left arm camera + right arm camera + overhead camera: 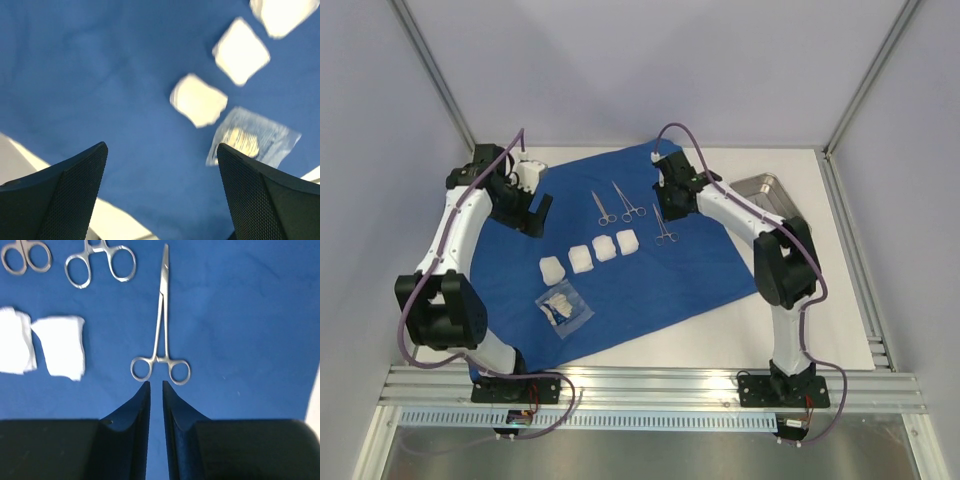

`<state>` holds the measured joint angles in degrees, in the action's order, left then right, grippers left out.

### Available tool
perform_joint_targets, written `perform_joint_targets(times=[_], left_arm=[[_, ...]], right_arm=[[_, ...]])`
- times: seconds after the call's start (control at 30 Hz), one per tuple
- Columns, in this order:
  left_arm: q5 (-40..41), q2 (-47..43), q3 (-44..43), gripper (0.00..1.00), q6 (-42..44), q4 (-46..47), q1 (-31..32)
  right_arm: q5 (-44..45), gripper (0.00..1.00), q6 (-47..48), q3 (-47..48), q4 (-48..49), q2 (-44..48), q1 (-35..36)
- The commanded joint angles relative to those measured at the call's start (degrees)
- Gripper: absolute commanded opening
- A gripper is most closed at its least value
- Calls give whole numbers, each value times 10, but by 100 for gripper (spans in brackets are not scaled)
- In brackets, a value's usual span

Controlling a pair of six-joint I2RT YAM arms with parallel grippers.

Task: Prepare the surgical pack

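The royal-blue drape (650, 270) lies spread flat on the table. On it lie three silver scissor-like instruments (601, 208) (629, 201) (663, 226) and a row of several white gauze squares (580, 258). The steel tray (767, 190) sits off the cloth at the back right. My right gripper (155, 385) hovers over the drape (250, 315), its jaws open by a narrow slit with nothing between them, tips just short of the finger rings of one instrument (161, 330). My left gripper (161, 145) hangs wide open and empty over the cloth's left part (90, 75), gauze (199, 100) ahead of it.
A clear plastic packet (563, 308) with pale contents lies on the cloth in front of the gauze row, also seen as the packet (252, 137) from the left wrist. White table (790, 330) borders the cloth. Grey walls and metal frame posts enclose the area.
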<state>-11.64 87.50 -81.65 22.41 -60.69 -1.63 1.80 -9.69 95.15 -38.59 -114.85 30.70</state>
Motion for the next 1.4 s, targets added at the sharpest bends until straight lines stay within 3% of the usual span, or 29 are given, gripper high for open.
perform_joint_targets(times=[0.0,0.2,0.37,0.7,1.37], left_arm=[[-62,21,-46,100,-15,21,0],[-44,71,-28,98,-48,73,0],[-51,83,-15,96,-67,115,0],[-69,100,-18,96,-91,117,0],[-66,94,-27,97,-81,105,0]], right_arm=[[1,17,-31,66,19,-34,8],[-5,16,-33,152,-56,-109,9],[3,14,-19,159,-55,-144,12],[11,11,-26,216,-106,-212,12],[51,13,6,194,-134,-150,12]])
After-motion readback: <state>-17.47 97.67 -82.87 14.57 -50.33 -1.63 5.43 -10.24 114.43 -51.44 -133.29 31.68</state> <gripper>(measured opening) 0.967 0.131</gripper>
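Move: The nearest forceps lie about 4 cm ahead of the right gripper and 2 cm to its left, some 8 cm below, with their rings nearly under the fingers. From that hand, the end gauze is about 10 cm left and 2 cm back. The second forceps are some 12 cm left and 9 cm ahead, and the scissors-like tool 16 cm left and 8 cm ahead. From the left gripper, the nearest forceps are roughly 33 cm right, 11 cm ahead and 15 cm below. Bring the right gripper forward and left about 4 cm, then down some 7 cm onto the ring end of the nearest forceps, tipping the fingers more upright and keeping them nearly shut. Finish by easing about 2 cm right and a little up. Reach the empty, wide-open left gripper about 5 cm forward, sinking 3.5 cm and drifting slightly right, then hold it there. ##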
